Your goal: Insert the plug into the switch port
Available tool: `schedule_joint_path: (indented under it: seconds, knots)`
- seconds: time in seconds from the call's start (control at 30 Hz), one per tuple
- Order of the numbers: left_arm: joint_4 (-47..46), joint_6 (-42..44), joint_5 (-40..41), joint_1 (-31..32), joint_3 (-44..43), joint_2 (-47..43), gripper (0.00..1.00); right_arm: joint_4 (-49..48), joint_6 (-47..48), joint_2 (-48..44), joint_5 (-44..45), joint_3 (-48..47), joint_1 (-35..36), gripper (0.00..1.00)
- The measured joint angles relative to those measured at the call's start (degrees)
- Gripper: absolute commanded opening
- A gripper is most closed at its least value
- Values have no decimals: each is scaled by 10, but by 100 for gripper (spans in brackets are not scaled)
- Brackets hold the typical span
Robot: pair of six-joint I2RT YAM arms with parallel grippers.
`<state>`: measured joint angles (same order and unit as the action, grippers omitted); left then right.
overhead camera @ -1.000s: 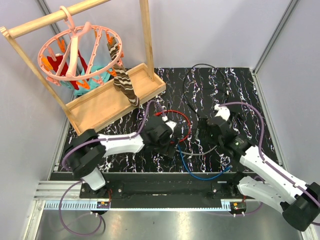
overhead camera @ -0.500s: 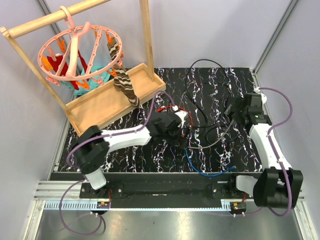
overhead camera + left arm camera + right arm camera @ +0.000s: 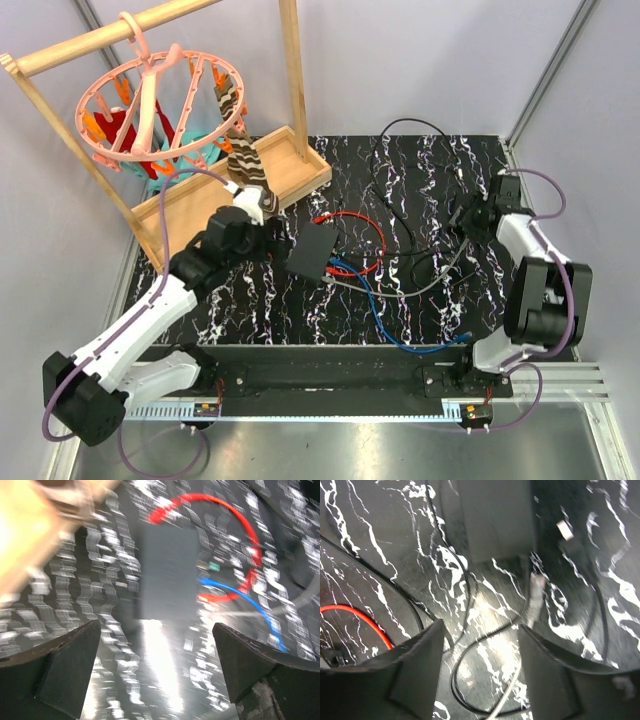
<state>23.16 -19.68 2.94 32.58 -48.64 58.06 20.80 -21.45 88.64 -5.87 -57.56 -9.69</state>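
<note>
The switch, a flat matte black box [image 3: 312, 255] [image 3: 167, 572], lies mid-table; its port edge faces right, where red [image 3: 352, 222], blue [image 3: 385, 315] and grey [image 3: 415, 290] cables meet it. My left gripper [image 3: 262, 215] [image 3: 157, 665] hovers open to its left, holding nothing. The grey cable's plug [image 3: 536, 585] lies loose on the table beside a chunky black adapter block [image 3: 495, 520]. My right gripper [image 3: 470, 218] [image 3: 482, 665] is at the far right above that plug, jaws apart and closed on nothing.
A wooden rack with a tray base [image 3: 220, 205] [image 3: 30, 530] stands at the back left, a pink peg hanger [image 3: 150, 100] and a striped sock [image 3: 250, 170] hanging from it. Thin black cord [image 3: 400, 135] [image 3: 465, 645] loops over the right half.
My left arm has drawn back left off the switch, uncovering it. My right arm swung from the centre to the far right edge.
</note>
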Motion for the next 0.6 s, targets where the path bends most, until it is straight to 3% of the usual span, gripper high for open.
schedule_joint_path:
  seconds: [0.03,0.1,0.3,0.6]
  knots:
    - [3,10,17,-5,0,-8,99,-2,3,13,-5,-10,2,55]
    - [6,35,58,-9,0,-16,99,-3,9,38,-13,-31,4,50]
    - [3,79,140,-28,34,-12,99,-4,15,119,-17,-103,37,49]
    - [-3,109,186,-68,50,-16,99,16,8,173,8,-98,55,41]
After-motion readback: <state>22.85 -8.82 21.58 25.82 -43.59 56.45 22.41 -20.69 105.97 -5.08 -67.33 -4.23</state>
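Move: Roughly 4 cm ahead, 3 cm left and 8 cm below the right hand lies the thin black cord it comes down over. The adapter box is about 10 cm ahead and 1 cm right, the grey cable's plug some 4 cm ahead and 3 cm right, and the thick black cable 3 cm ahead and 7 cm left, all about 8 cm down. From the left hand the cord is some 47 cm right, 12 cm ahead and 17 cm down. Sinking about 6 cm towards the thin black cord just short of the adapter box, the right hand first slides forward and left, then eases back slightly as it drops, tipping its fingers more downward and narrowing them to under half open. The left hand, empty and wide open, swings some 10 cm left, away from the switch, rolling and turning counter-clockwise. ##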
